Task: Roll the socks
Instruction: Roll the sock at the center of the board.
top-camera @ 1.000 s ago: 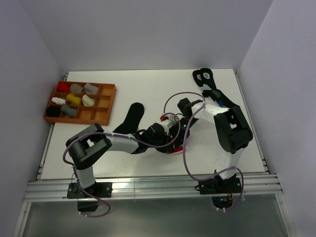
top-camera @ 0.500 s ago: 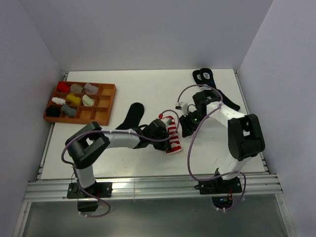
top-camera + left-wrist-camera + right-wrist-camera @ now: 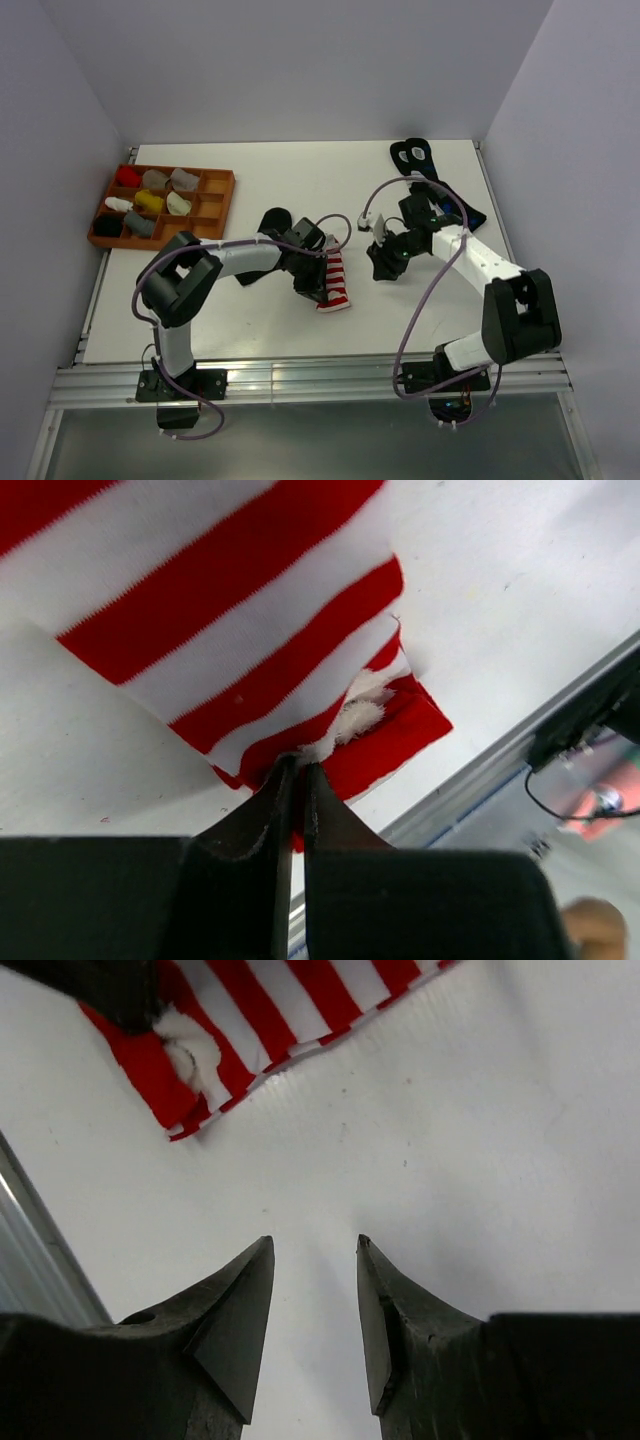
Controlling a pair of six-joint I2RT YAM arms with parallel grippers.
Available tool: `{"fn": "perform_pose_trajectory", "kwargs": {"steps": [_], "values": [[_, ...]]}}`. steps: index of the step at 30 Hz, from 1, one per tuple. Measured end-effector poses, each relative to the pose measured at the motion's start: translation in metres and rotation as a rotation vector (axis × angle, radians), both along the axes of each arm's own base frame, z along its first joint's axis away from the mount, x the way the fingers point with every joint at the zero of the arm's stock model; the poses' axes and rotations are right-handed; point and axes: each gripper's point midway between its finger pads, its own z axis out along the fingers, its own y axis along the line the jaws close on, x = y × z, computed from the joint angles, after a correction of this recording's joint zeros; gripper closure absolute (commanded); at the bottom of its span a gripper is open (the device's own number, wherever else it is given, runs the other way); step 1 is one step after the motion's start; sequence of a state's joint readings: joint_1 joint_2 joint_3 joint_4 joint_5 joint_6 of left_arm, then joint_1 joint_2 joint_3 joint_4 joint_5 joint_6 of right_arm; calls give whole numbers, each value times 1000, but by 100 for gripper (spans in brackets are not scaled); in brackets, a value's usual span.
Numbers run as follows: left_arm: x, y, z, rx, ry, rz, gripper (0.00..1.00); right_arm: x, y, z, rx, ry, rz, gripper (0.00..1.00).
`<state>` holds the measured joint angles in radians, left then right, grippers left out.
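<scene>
The red-and-white striped sock [image 3: 338, 280] lies flat near the middle of the table, one end towards the near edge. My left gripper [image 3: 324, 294] is shut on that end. In the left wrist view the jaws [image 3: 296, 772] pinch the folded red edge of the striped sock [image 3: 230, 630]. The black sock [image 3: 272, 220] lies further back and left, partly hidden under my left arm. My right gripper [image 3: 377, 268] hovers to the right of the striped sock, apart from it. In the right wrist view it [image 3: 315, 1248] stands open over bare table, the striped sock [image 3: 270, 1005] ahead of it.
A brown compartment tray [image 3: 211, 236] with several small sock bundles stands at the back left. Dark socks with white rings [image 3: 413, 156] lie at the back right corner. A metal rail [image 3: 300, 375] runs along the near edge, just beyond the striped sock's end.
My right gripper has drawn back to the right, away from the striped sock, and its arm has swung outward. My left gripper has shifted the sock slightly left.
</scene>
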<state>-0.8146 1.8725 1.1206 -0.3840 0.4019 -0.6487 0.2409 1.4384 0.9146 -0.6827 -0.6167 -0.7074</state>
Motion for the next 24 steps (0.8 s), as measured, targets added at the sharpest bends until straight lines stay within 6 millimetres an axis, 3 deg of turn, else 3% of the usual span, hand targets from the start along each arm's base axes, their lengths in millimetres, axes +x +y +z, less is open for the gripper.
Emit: {"fn": "perform_pose_trajectory", "kwargs": {"steps": [9, 24], "values": [[-11, 2, -1, -30, 181, -39, 100, -64, 50, -4, -10, -185, 362, 54], [-29, 1, -2, -61, 301, -74, 100, -96, 89, -22, -68, -324, 606, 55]]}}
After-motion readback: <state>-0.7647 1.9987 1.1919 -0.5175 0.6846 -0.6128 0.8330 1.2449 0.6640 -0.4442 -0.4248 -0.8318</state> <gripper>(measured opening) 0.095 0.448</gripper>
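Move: The left hand already pinches the striped sock's near end by its left corner; that end's middle lies about 3 cm to its right and level with it fore and aft. From the right hand, the same near end is some 12 cm left, 6 cm back and 6 cm below. The left gripper's tips are about 15 cm left of the right hand, 6 cm back and 5 cm lower; the black sock is roughly 29 cm left of it and 7 cm farther out. The right hand sweeps back about 10 cm and left about 9 cm towards the striped sock's near end and the left fingers there, staying level at first and then sinking some 2 cm, while turning about 35 degrees counter-clockwise, its tips swinging forward and its fingers staying half open. The left hand keeps its pinch and drags the sock back almost 3 cm along the table, tipping by about 15 degrees so that its fingertips swing back towards the base. ##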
